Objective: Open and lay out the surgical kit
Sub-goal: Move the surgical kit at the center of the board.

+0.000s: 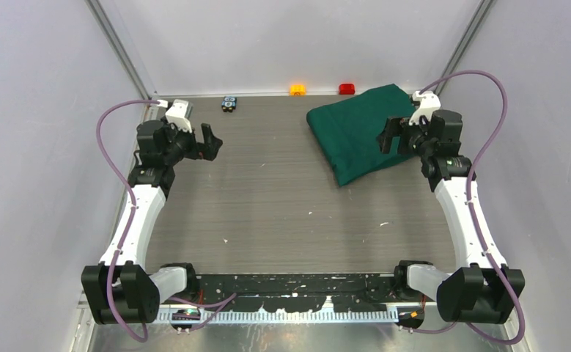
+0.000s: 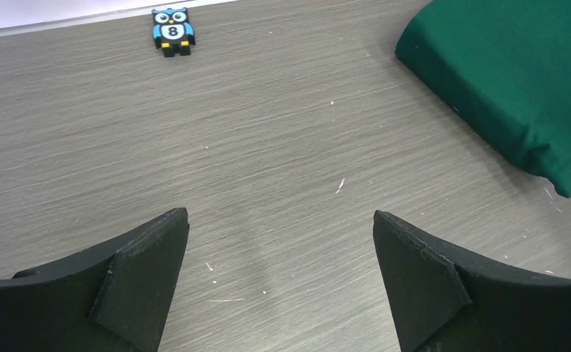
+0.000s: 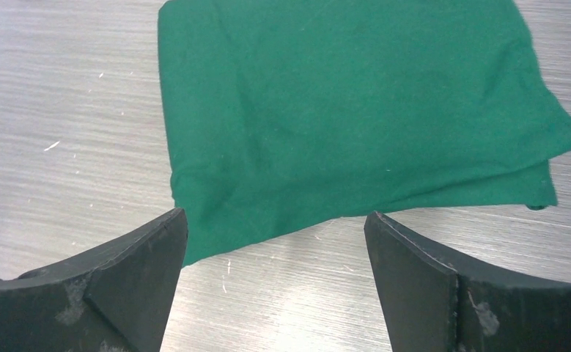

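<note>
The surgical kit (image 1: pixel 355 132) lies at the back right of the table as a folded dark green cloth bundle, wrapped shut so its contents are hidden. My right gripper (image 1: pixel 389 136) hovers over the bundle's right part, open and empty. In the right wrist view the kit (image 3: pixel 355 110) fills the upper picture and the right gripper (image 3: pixel 275 220) stands wide over its near edge. My left gripper (image 1: pixel 210 141) hangs open over bare table at the back left, well apart from the cloth. The left wrist view shows the left gripper (image 2: pixel 281 220) empty, with the kit (image 2: pixel 517 81) at upper right.
A black-blue owl block (image 1: pixel 229 103) lies near the back edge, also seen as the owl block (image 2: pixel 172 31). An orange block (image 1: pixel 297 89) and a red block (image 1: pixel 347 89) sit on the back rim. Grey walls close in on both sides. The table top (image 1: pixel 267 198) is wood-grain grey.
</note>
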You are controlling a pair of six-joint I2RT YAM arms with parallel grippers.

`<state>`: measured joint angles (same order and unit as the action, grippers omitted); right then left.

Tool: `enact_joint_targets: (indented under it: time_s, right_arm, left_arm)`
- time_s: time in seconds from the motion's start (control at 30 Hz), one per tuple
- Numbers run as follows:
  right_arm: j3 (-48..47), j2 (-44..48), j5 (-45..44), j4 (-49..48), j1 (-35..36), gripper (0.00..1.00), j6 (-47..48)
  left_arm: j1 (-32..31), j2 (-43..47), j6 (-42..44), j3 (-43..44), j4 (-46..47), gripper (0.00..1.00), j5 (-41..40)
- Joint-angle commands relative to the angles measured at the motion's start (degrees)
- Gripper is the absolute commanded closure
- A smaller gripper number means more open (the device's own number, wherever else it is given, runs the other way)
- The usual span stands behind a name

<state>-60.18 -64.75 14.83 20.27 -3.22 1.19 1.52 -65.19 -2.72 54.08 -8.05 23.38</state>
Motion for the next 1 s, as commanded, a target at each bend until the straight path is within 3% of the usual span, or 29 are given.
enact_joint_targets:
  time_s: [0.0,0.2,0.4,0.57,0.83,0.97]
  right_arm:
    - [-2.7,-2.4,4.9,2.9,1.9,0.06,2.6]
    - [-5.4,-10.8,-6.2,2.7,14.7,0.06,6.2]
    - [-12.5,-24.8,-12.2,5.1,22.5,0.17,7.2]
    - [-16.3,-32.5,-14.2,6.8,24.3,0.22,7.8]
    - [-18.1,-37.9,-13.9,8.6,24.7,0.23,6.7]
    - [-18.7,-40.7,-12.4,9.7,26.2,0.28,4.7]
  left_arm:
    - [0.0,1.3,0.0,2.0,-0.1,0.00,5.3]
    - [0.1,1.0,-1.5,1.0,1.6,0.00,8.1]
    - [0.1,1.6,-1.5,-0.5,3.1,0.00,7.7]
    - [0.1,1.5,-2.0,-0.8,3.4,0.00,8.0]
    - [0.1,0.8,-2.5,-1.3,4.5,0.00,8.2]
    - [0.1,0.8,-2.6,-1.5,4.8,0.00,8.3]
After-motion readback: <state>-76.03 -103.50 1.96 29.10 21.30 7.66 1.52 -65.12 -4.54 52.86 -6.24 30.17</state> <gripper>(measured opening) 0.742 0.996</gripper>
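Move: The surgical kit's left edge, its nearer half, lies about 14 cm left of the right hand, 5 cm ahead and some 21 cm below; the middle of the kit is about 12 cm straight ahead. Beyond it, the red block stands roughly 27 cm ahead and 8 cm left, the yellow block equally far out but 24 cm left. From the left hand, that kit edge is about 29 cm right and 4 cm ahead, 21 cm down. The surgical kit's left edge, near its closest corner, is where the right hand heads: it swings left and down, then sinks almost straight, about 17 cm down and 13 cm left in all, edging slightly forward. The fingers tip down nearly 30 degrees, turn counter-clockwise and narrow somewhat, staying open astride the edge; contact can't be made out. The empty left hand shifts 2 cm right. ##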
